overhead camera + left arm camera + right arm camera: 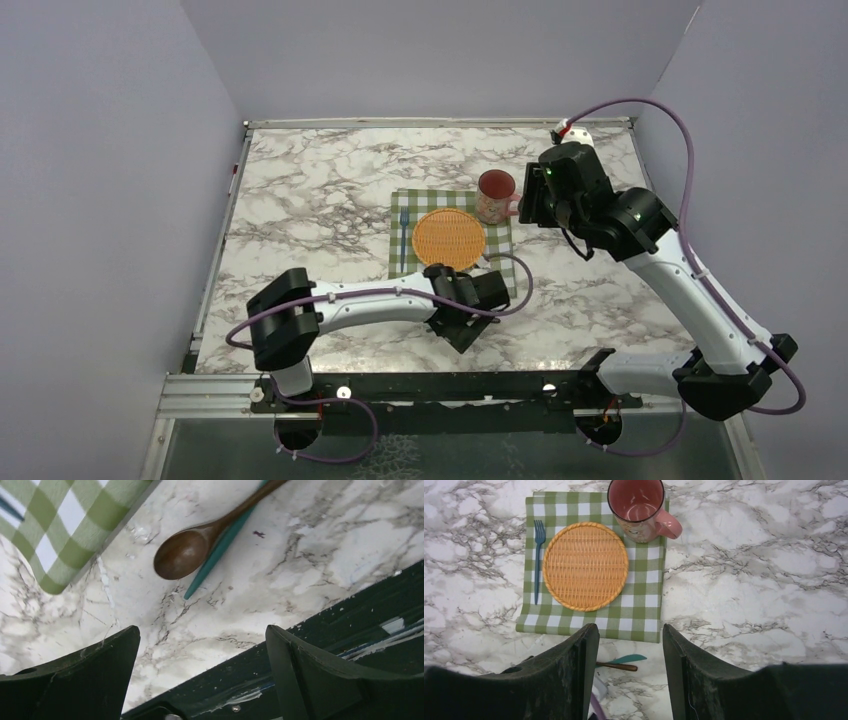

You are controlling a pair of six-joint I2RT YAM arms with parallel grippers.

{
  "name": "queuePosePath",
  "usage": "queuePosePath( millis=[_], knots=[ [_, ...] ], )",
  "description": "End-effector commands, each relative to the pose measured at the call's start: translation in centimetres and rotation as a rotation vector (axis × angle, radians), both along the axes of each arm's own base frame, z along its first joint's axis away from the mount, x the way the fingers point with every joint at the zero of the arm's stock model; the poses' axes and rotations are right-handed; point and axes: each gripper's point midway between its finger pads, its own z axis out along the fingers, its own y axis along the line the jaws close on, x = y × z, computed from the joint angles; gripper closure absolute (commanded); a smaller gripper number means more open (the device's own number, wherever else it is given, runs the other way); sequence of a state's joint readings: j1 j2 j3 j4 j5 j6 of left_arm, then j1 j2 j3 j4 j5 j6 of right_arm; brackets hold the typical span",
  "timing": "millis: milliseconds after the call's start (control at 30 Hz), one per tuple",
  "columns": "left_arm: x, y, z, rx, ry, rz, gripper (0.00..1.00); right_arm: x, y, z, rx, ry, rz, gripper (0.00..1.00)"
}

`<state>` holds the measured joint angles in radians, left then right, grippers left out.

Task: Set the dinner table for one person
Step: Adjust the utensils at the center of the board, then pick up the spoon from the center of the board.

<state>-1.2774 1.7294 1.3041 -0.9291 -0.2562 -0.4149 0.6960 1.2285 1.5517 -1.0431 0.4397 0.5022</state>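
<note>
On the marble dinner table (300,200) lies a green checked cloth (644,615) with an orange wicker plate (585,566), a blue fork (539,555) to its left and a pink mug (639,507) at its far right corner. A wooden spoon (185,555) lies across a teal knife (225,540) on bare marble just off the cloth's near edge. My left gripper (202,645) hangs open beside them just in from the table's near edge, holding nothing. My right gripper (630,635) stands open and empty, above and to the right of the mug (495,195).
The metal frame (310,630) of the table's near edge runs close by my left fingers. Grey walls close in the table on three sides. A purple cable loops off my left wrist (515,285) beside the cloth.
</note>
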Motion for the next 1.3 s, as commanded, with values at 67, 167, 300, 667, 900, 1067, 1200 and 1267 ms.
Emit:
queuePosePath(
  millis=[67,167,300,667,900,1067,1200,1267],
  knots=[
    [2.6,2.4,2.6,-0.193,0.004,0.423,0.01,0.1,-0.6,-0.5,-0.053,0.024,-0.013,0.44],
    [4.5,4.3,3.5,-0.229,-0.002,0.539,0.01,-0.1,0.2,-1.5,-0.078,0.062,0.061,0.44],
    [5.8,6.0,3.8,-0.213,-0.012,0.609,0.01,-1.0,2.2,-3.5,-0.121,0.128,0.258,0.43],
    [7.6,9.1,4.1,-0.139,-0.099,0.652,0.01,-3.2,3.0,-7.7,-0.244,0.247,0.545,0.43],
    [10.6,12.0,5.4,-0.157,-0.149,0.803,0.01,-5.7,4.8,-8.8,-0.166,0.312,0.690,0.45],
    [12.3,13.7,6.0,-0.203,-0.141,0.942,0.01,-7.2,5.2,-12.0,-0.205,0.390,0.742,0.44],
    [13.8,15.2,6.3,-0.226,-0.140,1.034,0.01,-7.9,6.2,-13.6,-0.258,0.415,0.782,0.44],
    [14.7,15.7,6.8,-0.242,-0.153,1.049,0.01,-8.3,6.6,-14.4,-0.283,0.417,0.801,0.44]
  ],
)
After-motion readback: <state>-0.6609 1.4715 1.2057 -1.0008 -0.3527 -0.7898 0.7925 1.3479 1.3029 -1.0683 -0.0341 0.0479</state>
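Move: Crossed on the bare table below the mat, the spoon and knife have their middles roughly 12 cm back, 9 cm left and 30 cm below the right hand. From that hand the plate is about 4 cm ahead and 11 cm left, the mug some 11 cm ahead and 3 cm left. From the open left hand the spoon is about 3 cm ahead, 4 cm right and 6 cm down; the fork lies about 19 cm ahead, 9 cm left. Clearing out of the way, the left hand travels some 20 cm left and forward, rising slightly, to bare table left of the mat and fork, wide open and turning counter-clockwise about 55 degrees. The right hand comes down about 13 cm, also back and left, towards the spoon and knife, tipping its fingers downward and swinging counter-clockwise, still half open and touching nothing. ##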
